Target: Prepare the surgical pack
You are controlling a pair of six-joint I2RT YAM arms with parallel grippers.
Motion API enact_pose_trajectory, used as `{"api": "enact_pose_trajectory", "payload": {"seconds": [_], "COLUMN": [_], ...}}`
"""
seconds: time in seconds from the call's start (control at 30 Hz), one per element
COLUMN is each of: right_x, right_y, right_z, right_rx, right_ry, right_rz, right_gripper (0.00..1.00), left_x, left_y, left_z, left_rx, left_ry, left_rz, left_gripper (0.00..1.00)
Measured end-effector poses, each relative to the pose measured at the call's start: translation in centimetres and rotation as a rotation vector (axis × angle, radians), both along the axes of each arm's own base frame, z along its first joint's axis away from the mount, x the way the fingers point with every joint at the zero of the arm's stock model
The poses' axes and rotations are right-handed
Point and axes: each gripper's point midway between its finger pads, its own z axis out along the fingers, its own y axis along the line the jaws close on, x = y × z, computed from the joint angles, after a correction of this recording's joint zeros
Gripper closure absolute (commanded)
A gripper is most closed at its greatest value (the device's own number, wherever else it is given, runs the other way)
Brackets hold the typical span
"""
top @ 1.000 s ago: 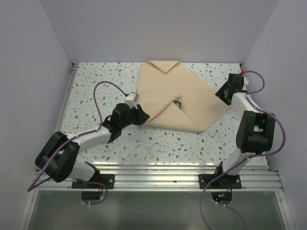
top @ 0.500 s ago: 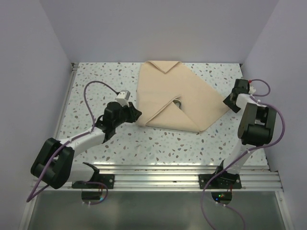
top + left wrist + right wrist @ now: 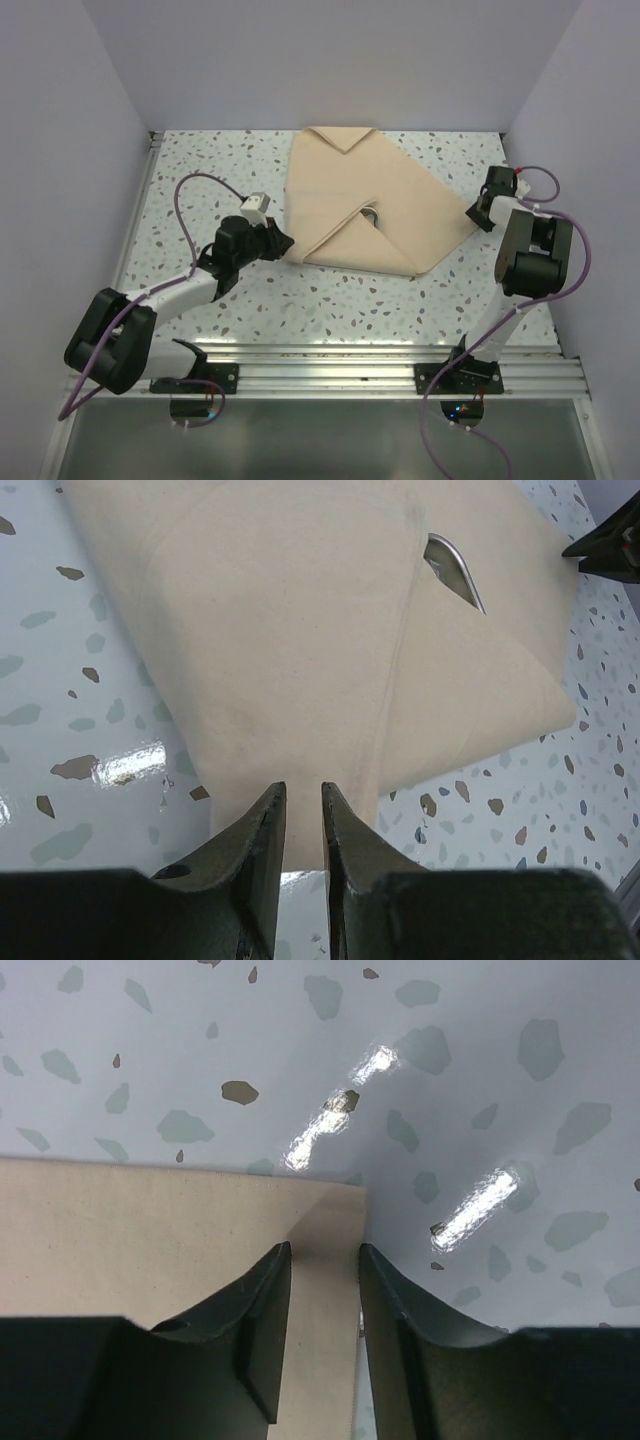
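Observation:
The surgical pack (image 3: 350, 190) is a tan cloth bundle folded envelope-style at the table's middle back. A slit between its flaps shows a bit of the steel tray (image 3: 372, 214) (image 3: 455, 570). My left gripper (image 3: 285, 243) (image 3: 303, 785) is raised at the pack's left corner. Its jaws stand a narrow gap apart over a flat tab of the cloth (image 3: 280, 630), with nothing pinched. My right gripper (image 3: 477, 216) (image 3: 325, 1248) is open at the pack's right corner, its fingers straddling the flat corner of the cloth (image 3: 130, 1230).
The speckled table (image 3: 200, 180) is walled in by pale panels on the left, back and right. The right arm's elbow (image 3: 535, 255) stands close to the right wall. A metal rail (image 3: 330, 370) runs along the near edge.
The left gripper drew back to the left, off the flap to the pack's left corner. The right gripper came down onto the right corner and its jaws narrowed. The cloth did not shift.

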Motion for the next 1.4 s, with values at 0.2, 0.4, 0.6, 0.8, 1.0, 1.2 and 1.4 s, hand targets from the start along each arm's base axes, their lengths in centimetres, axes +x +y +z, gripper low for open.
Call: {"api": "enact_pose_trajectory", "payload": {"seconds": [0.2,0.4,0.6,0.8,1.0,1.2,1.4], "right_x": [0.1,0.2,0.7,2.8,4.9,5.1,5.4], "right_y": [0.0,0.3,3.4,10.0,17.4,21.0,23.8], "right_z": [0.0,0.1,3.6,9.0,14.3,16.6,17.2], "right_rx": [-0.001,-0.022,-0.097,-0.145,-0.154,-0.147,-0.146], "right_ry": [-0.006,-0.010,-0.062,-0.161,-0.240,-0.269,-0.261], "right_rz": [-0.005,-0.004,0.064,0.223,0.388,0.472,0.535], "right_gripper": [1.00,1.00,1.00,1.00,1.00,1.00,1.00], "left_x": [-0.1,0.0,0.1,0.7,2.2,4.0,5.3], "left_y": [0.0,0.3,0.3,1.3,2.6,3.9,3.1], "left_z": [-0.1,-0.2,-0.4,-0.8,-0.6,-1.2,-2.8], "left_rx": [0.000,0.000,0.004,0.037,0.073,0.078,0.077], "left_ry": [0.003,0.003,0.009,0.020,0.028,0.071,0.131], "left_rz": [-0.001,0.005,0.007,0.067,0.148,0.205,0.189], "left_gripper": [0.75,0.75,0.75,0.75,0.64,0.48,0.46]}}
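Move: The wrap cloth's right corner lies practically at the right fingertips, about 1 cm farther out and 1 cm lower. From the right hand, the bare bit of tray rim is some 30 cm left and 2 cm ahead; the cloth's front-right corner is about 18 cm left and 15 cm back. The cloth's front-left corner sits roughly 1 cm back, 1 cm right and 9 cm below the left hand; the right corner is about 53 cm right, 10 cm ahead. The right fingers shut on the wrap's right corner down at the table, pinch it and keep hold while the hand carries it some 24 cm left and 17 cm up, slightly forward, towards the tray, turning about 30 degrees counter-clockwise and tipping its fingers up. Later the left hand, empty, goes about 5 cm forward, also left and down, opening over the cloth's left edge. ##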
